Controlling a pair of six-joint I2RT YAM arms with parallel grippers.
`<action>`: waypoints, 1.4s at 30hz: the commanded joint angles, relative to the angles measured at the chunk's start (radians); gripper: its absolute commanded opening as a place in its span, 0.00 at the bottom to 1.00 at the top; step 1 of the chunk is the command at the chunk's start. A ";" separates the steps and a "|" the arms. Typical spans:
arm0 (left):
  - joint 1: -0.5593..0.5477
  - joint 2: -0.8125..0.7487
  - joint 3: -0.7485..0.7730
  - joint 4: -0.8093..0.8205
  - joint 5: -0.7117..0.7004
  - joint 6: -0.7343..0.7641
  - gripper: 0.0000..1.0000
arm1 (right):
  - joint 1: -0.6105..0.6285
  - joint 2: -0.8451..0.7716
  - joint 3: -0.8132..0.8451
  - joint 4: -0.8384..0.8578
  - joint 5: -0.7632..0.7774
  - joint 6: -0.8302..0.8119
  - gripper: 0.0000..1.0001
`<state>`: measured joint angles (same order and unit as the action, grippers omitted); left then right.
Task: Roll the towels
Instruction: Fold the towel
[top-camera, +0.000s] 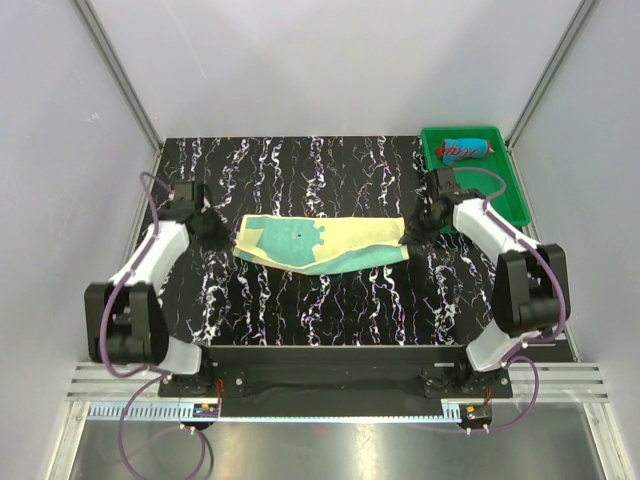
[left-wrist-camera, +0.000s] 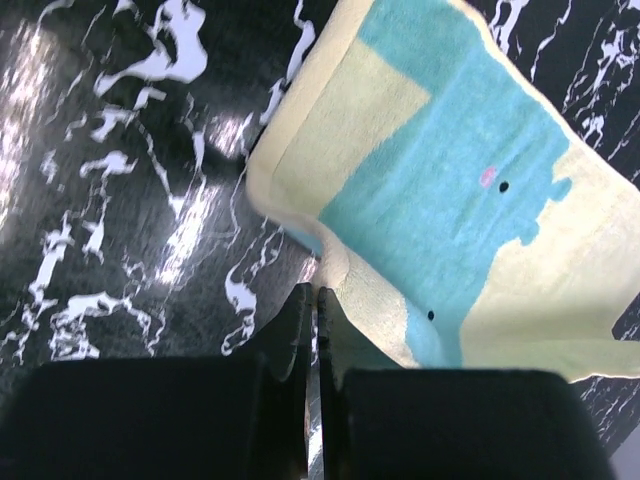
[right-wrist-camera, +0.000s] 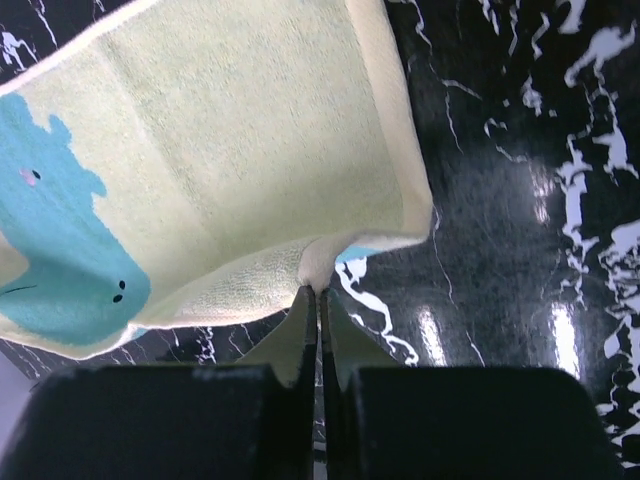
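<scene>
The pale yellow towel (top-camera: 320, 243) with teal patches lies mostly on the black marbled table, its near edge lifted between my two grippers, sagging a little in the middle. My left gripper (top-camera: 225, 237) is shut on its left edge, the cloth (left-wrist-camera: 450, 200) bunching at the fingertips (left-wrist-camera: 312, 292). On the other side my right gripper (top-camera: 408, 237) is shut on the right edge, where the towel (right-wrist-camera: 230, 150) puckers into the closed tips (right-wrist-camera: 318, 292). The blue towel (top-camera: 465, 150) with red blotches lies as a short roll in the tray, away from both grippers.
A green plastic tray (top-camera: 505, 195) stands at the table's back right corner, just behind my right arm. Grey walls with metal posts close in the table (top-camera: 300, 310) on three sides. Both arm bases sit at the near edge.
</scene>
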<state>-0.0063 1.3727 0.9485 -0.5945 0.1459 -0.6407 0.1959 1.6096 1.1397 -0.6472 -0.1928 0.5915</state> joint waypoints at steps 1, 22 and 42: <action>0.003 0.101 0.134 -0.001 0.047 0.035 0.00 | -0.006 0.071 0.104 -0.031 0.029 -0.036 0.00; 0.003 0.546 0.575 -0.113 0.029 0.082 0.00 | -0.072 0.331 0.338 -0.057 0.035 -0.078 0.00; 0.003 0.692 0.717 -0.162 -0.020 0.099 0.00 | -0.113 0.443 0.465 -0.074 0.004 -0.093 0.00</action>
<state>-0.0063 2.0483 1.6173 -0.7513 0.1532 -0.5625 0.0887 2.0266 1.5486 -0.7067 -0.1783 0.5152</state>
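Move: I already hold the spread towel's near edge raised by its two corners. From my left hand, the far left corner I'm folding towards lies some 13 cm ahead, 2 cm right and 8 cm down, with the towel's middle about 7 cm ahead and 25 cm right. From my right hand, the far right corner is roughly 12 cm straight ahead and 8 cm below; the green bin's middle is about 23 cm ahead and 21 cm right, and the rolled red towel in it 32 cm ahead and 18 cm right. Keeping both pinches shut, I carry the lifted edge forward over the towel towards its far edge, the left hand some 13 cm, the right about 10 cm. The left travels nearly level at first and then sinks; the right sinks for most of the way and drifts about 3 cm to its right. Both finish about 4 cm lower, the left fingertips tipping slightly more downward. ##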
